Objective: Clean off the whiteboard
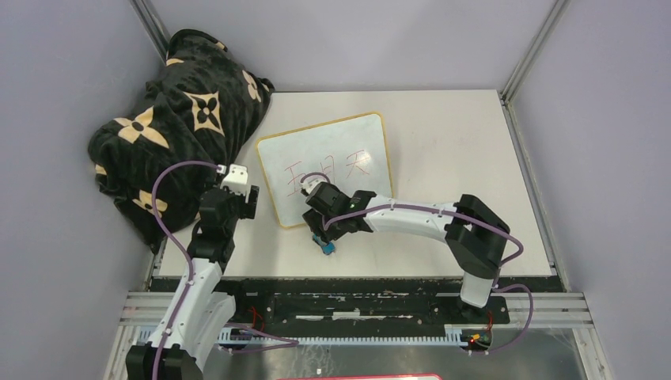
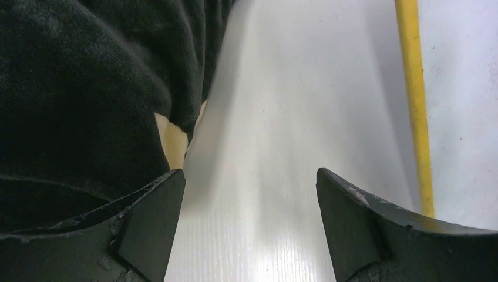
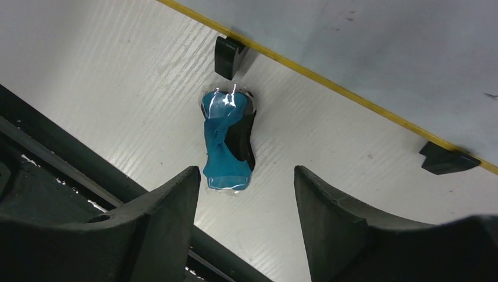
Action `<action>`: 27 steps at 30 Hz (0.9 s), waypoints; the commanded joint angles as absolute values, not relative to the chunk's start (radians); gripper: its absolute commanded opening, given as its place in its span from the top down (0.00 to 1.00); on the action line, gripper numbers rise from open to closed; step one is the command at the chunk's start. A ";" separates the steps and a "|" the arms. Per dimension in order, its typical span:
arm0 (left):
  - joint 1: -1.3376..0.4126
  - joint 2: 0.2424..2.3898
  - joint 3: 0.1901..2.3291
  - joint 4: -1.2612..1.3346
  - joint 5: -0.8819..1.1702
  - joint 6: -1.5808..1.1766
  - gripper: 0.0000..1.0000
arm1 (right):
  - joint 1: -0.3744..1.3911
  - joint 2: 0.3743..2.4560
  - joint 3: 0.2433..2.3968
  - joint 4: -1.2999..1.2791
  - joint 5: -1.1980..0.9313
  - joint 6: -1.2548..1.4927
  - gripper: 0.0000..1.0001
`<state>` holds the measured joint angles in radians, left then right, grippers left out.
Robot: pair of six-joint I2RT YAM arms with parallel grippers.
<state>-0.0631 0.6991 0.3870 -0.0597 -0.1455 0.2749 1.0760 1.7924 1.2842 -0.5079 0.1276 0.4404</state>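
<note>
The whiteboard (image 1: 328, 162) stands leaning back on the table, with a yellow frame and red characters near its middle. Its yellow edge shows in the left wrist view (image 2: 414, 100) and, with two black feet, in the right wrist view (image 3: 329, 85). A small blue and black eraser (image 3: 226, 141) lies on the table just in front of the board's near edge; it also shows in the top view (image 1: 324, 245). My right gripper (image 3: 246, 197) is open and empty, hovering above the eraser. My left gripper (image 2: 249, 217) is open and empty over bare table, left of the board.
A black-and-tan flower-patterned blanket (image 1: 170, 119) is heaped at the back left, close to my left gripper; it also shows in the left wrist view (image 2: 88, 88). A black rail (image 1: 348, 285) runs along the table's near edge. Grey walls enclose the table.
</note>
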 commanded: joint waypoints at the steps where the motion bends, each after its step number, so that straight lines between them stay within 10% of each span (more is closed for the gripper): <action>1: -0.058 0.685 0.414 -0.078 -0.110 0.281 0.11 | 1.092 1.828 1.326 -0.460 0.102 0.452 0.32; 27: -0.058 0.667 0.384 -0.066 -0.117 0.268 0.12 | 1.098 1.936 1.337 -0.411 0.058 0.472 0.55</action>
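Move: Just below the right hand lies the blue eraser, roughly 5 cm down, 2 cm to its left and 1 cm back. The board's near black clip is some 3 cm ahead and 5 cm left of that hand, and the farther clip about 6 cm ahead and 7 cm right. The whiteboard's middle lies about 16 cm ahead and 2 cm left. From the idle left hand, the eraser is about 10 cm back, 21 cm right and 12 cm below. Sinking about 5 cm onto the blue eraser, the right hand drifts a centimetre or two left and slightly back, its fingers tipping some 5 degrees steeper. Over the last part of the descent the open fingers close by about a third, bringing the tips to either side of the eraser's middle; whether they already touch it can't be made out. ##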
